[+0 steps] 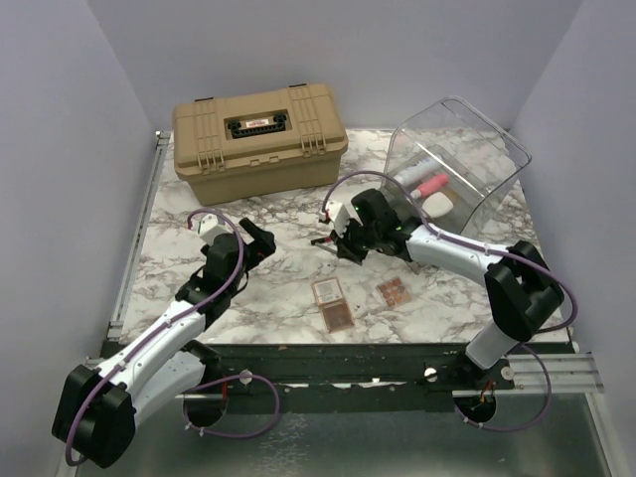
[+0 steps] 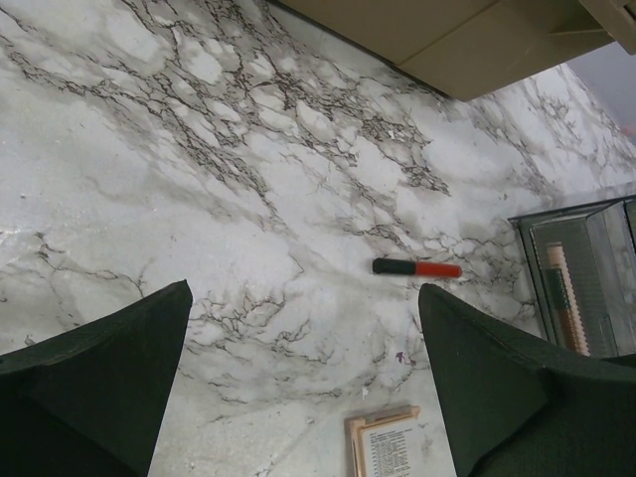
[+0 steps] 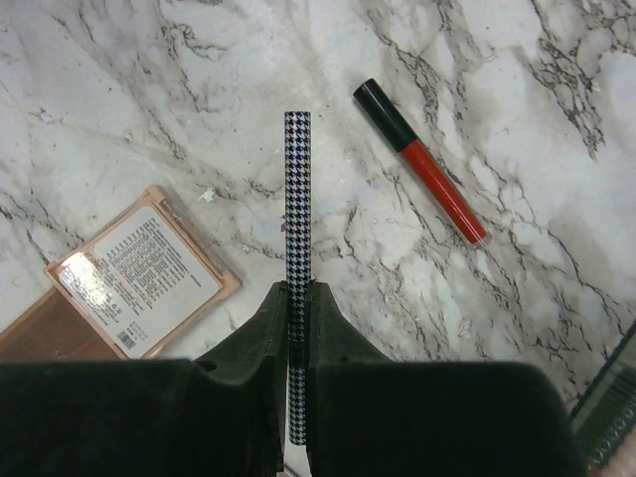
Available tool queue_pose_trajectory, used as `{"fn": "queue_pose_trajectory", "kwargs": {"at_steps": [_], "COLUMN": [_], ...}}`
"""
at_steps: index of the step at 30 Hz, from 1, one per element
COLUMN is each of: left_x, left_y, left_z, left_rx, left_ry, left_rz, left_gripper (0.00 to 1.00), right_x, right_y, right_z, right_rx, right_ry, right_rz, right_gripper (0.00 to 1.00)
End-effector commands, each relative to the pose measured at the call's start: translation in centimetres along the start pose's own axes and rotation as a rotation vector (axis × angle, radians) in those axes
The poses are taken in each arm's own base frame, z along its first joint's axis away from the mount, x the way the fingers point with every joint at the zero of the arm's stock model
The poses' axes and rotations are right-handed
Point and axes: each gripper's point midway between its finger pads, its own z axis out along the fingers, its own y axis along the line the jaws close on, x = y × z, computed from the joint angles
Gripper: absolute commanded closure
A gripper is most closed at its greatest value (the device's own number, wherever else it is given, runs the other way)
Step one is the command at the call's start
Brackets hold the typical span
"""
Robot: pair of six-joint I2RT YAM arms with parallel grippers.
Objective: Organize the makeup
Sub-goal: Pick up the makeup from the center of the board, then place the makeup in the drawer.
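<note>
My right gripper (image 3: 297, 298) is shut on a thin black-and-white checked pencil (image 3: 297, 189), held just above the marble; in the top view the gripper (image 1: 333, 241) is at the table's middle. A red pencil with a black cap (image 3: 422, 164) lies to its right, also seen in the left wrist view (image 2: 417, 268). A square palette (image 3: 144, 268) lies to its left, label side up. My left gripper (image 2: 303, 378) is open and empty above bare marble, left of the palettes (image 1: 328, 291). A pink tube (image 1: 429, 185), a white tube (image 1: 412, 169) and a white oval piece (image 1: 440, 207) lie inside the clear bin (image 1: 497, 149).
A large tan hard case (image 1: 258, 139) stands at the back left. The clear bin stands upright at the back right, its opening facing up. Two palettes (image 1: 336, 318) lie near the front edge. A metal rail (image 1: 134, 248) runs along the table's left side.
</note>
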Motion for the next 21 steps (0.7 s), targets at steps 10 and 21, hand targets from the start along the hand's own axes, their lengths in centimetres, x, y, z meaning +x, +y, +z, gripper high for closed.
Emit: {"fn": "queue_pose_trajectory", "kwargs": {"at_steps": [10,21], "left_x": [0.7,0.8], "left_y": [0.2,0.3], "left_z": [0.4,0.2], "left_rx": [0.006,0.011], "left_ry": [0.019,0.016], "left_rz": [0.007,-0.007], "left_gripper": [0.02,0.02], "right_x": [-4.0,-3.9], "right_y": [-3.1,-8.5], "right_z": [-6.6,-10.7], "right_rx": [0.279,0.58], "right_ry": [-0.137,-0.078], "right_rz": [0.005,0.034], "right_gripper": [0.99,0.99]}}
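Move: The middle of the clear box I'm carrying the patterned pen towards lies about 20 cm to the right of my right hand and 12 ahead. Its near compartment is only some 12 cm right, 5 ahead and 5 below. The red lip gloss lies about 5 ahead, 3 left and 7 below; the compact, on the table, 9 back and 3 left; the brown palette 6 back, 11 right. From my left hand, the box is some 40 cm right and 12 ahead. Still pinching the patterned pen in my nearly shut right hand, I lift it about 8 cm straight off the area beside the lip gloss, then level out and carry it right and a little forward, some 5 cm across towards the clear box. As I go my wrist swings roughly 25 degrees clockwise, bringing the fingers round to point more forward. ##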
